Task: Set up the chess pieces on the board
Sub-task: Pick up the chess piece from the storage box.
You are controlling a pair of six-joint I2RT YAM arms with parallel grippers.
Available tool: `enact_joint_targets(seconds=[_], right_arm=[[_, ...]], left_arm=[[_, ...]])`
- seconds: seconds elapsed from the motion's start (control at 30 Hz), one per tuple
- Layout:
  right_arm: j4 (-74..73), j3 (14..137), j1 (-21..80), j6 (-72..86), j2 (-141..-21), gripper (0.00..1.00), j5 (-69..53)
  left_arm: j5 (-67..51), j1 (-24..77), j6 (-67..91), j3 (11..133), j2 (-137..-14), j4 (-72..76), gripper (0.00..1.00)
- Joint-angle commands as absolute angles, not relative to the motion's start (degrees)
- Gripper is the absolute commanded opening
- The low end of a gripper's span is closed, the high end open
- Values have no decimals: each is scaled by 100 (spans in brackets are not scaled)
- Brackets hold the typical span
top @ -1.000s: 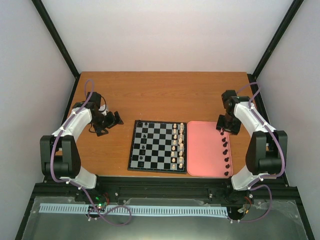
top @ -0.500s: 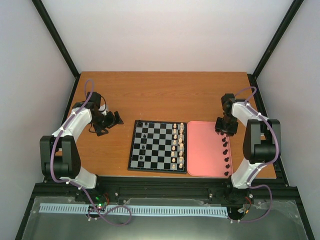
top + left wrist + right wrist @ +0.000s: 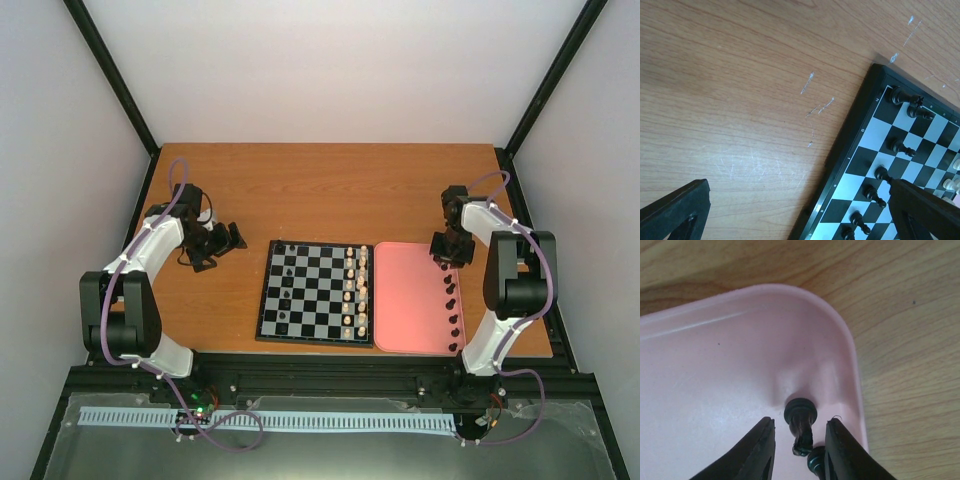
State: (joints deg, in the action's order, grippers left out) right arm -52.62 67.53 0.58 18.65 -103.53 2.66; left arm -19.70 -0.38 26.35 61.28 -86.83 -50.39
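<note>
The board (image 3: 262, 300) lies mid-table with black chess pieces (image 3: 288, 285) on its left columns and cream pieces (image 3: 354, 290) on its right columns. More black pieces (image 3: 452, 305) stand in a line along the right side of the pink tray (image 3: 410, 300). My right gripper (image 3: 446, 256) is down in the tray's far right corner. Its jaws straddle one black piece (image 3: 801, 420), open, with a small gap on each side. A second black piece (image 3: 816, 463) sits against the right finger (image 3: 842, 452). My left gripper (image 3: 215, 250) hangs wide open over bare wood left of the board (image 3: 850, 140).
The tray's raised rim (image 3: 855, 370) curves close round the straddled piece on the right and far sides. Orange wood table (image 3: 330, 190) stretches behind the board. Black frame posts and white walls border the table.
My right arm has swung in and its gripper has come down over the tray's far corner. Its jaws have narrowed around a black piece. The left arm has not moved.
</note>
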Motion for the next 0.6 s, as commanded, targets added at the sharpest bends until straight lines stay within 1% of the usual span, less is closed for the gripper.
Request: enact_joint_targets(seconds=[0.0, 0.13, 0.33, 0.4, 0.57], right_arm=[[-5142, 6947, 7, 1827, -10477, 28, 511], [-5106, 6986, 6, 1837, -10582, 20, 488], [-5124, 6975, 3, 1831, -10635, 4, 536], [-5132, 6962, 6, 1841, -10576, 3, 578], [-5269, 7128, 150, 1917, -10112, 3, 519]], left_arm=[[-1953, -79, 2601, 6255, -8710, -4988, 100], [-1942, -89, 2593, 6264, -8732, -4992, 100], [-1933, -80, 2593, 6267, -8765, -4985, 100], [-1927, -79, 2585, 6274, -8772, -4988, 100], [-1881, -80, 2575, 6306, -8759, -5019, 100]])
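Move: About 1 cm ahead of the half-open right fingers and a centimetre or less below them stands the farthest black chess piece in the pink box. The next black piece is some 2 cm back and 1 cm right of the hand, a third roughly 5 cm back and 1 cm right. The box's far right corner lies about 5 cm ahead and 3 cm right. From the left hand the target is some 56 cm right, 2 cm ahead and 8 cm lower. Easing about 1 cm forward and very slightly right at nearly the same height, the right hand brings its downward-pointing fingers around the farthest black piece as they close almost fully. The two pads pinch the piece from its left and right sides, a contact that begins here; then the hand stays there with its grip closed. ##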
